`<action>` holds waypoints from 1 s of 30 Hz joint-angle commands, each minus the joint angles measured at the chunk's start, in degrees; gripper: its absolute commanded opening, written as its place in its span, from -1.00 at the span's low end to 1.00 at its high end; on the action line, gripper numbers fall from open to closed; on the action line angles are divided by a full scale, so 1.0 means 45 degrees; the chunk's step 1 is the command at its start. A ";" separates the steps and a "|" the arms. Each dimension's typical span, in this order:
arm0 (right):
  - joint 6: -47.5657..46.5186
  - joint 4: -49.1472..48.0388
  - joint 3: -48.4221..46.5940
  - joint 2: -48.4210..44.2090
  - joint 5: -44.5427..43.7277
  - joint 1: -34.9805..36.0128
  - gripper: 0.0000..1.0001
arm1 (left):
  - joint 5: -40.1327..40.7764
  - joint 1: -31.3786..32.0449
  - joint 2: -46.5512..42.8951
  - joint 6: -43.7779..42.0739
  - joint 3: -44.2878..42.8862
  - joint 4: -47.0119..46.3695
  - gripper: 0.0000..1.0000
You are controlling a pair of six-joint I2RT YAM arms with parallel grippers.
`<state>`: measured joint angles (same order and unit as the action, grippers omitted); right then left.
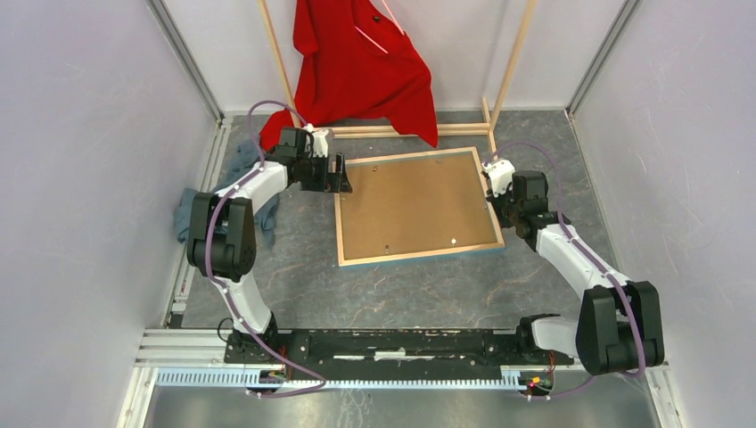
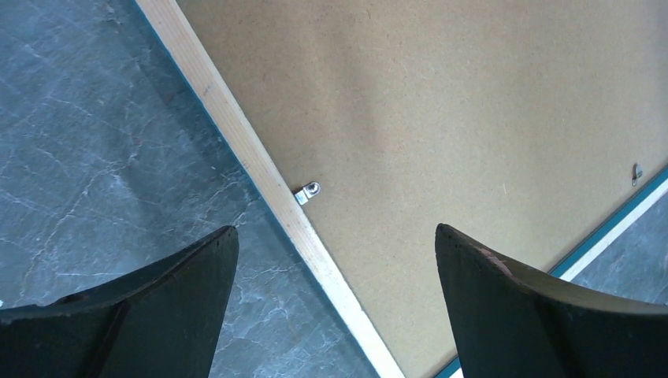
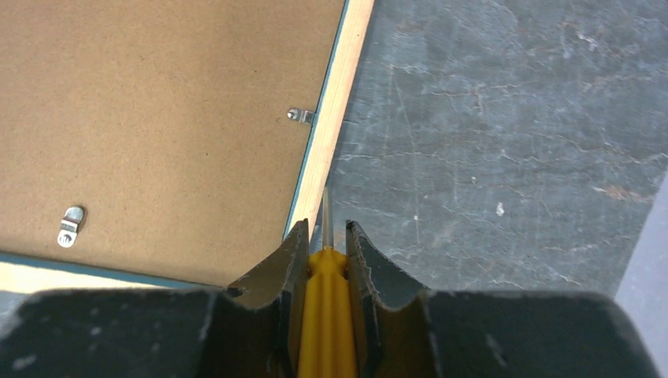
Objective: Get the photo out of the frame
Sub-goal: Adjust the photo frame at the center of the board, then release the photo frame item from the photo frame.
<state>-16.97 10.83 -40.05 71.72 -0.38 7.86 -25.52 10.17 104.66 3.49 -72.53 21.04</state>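
Note:
The frame (image 1: 419,256) lies face down on the table, its pale wood edge (image 2: 236,134) around the brown backing board (image 1: 414,207). The photo is hidden under that board. Small metal clips (image 2: 308,191) (image 3: 300,116) sit along the board's rim. My left gripper (image 1: 343,174) hangs open over the frame's left edge, one finger on each side of it (image 2: 336,230), holding nothing. My right gripper (image 1: 490,192) is at the frame's right edge, shut (image 3: 326,224) on a yellow-handled screwdriver (image 3: 324,315). Its thin metal shaft points along the wood edge (image 3: 339,110).
A red garment (image 1: 361,62) hangs on a wooden rack (image 1: 508,67) just behind the frame. A grey-blue cloth (image 1: 183,214) lies at the left by the left arm. Grey walls close in both sides.

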 commanded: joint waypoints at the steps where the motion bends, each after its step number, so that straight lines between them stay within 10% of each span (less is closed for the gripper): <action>1: 0.0471 0.0203 -0.0554 -0.0518 0.2074 0.0076 -1.00 | 0.0249 -0.0151 -0.0368 -0.0697 0.0100 -0.0079 1.00; 30: -0.0466 -0.1973 -0.1729 -0.0252 -0.0097 0.1873 -1.00 | 0.0516 -0.0175 -0.0052 -0.0399 0.0466 -0.2138 1.00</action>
<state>-17.41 6.79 -51.99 71.92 0.01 14.11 -22.85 9.54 108.33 2.98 -71.42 15.75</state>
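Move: The right hand holds the screwdriver; the photo frame's right rail has its middle about 4 cm ahead, 3 cm left and 5 cm below. The near right clip is roughly 6 cm back and 12 cm left, and the rack foot 13 cm ahead, about in line. From the open left hand, the left rail's middle is some 6 cm back and 1 cm left, 5 cm down; the right rail's middle is about 3 cm back, 36 cm right. Right hand nudges the right rail left, then lifts about 10 cm forward-left, while open left hand sinks slightly. ##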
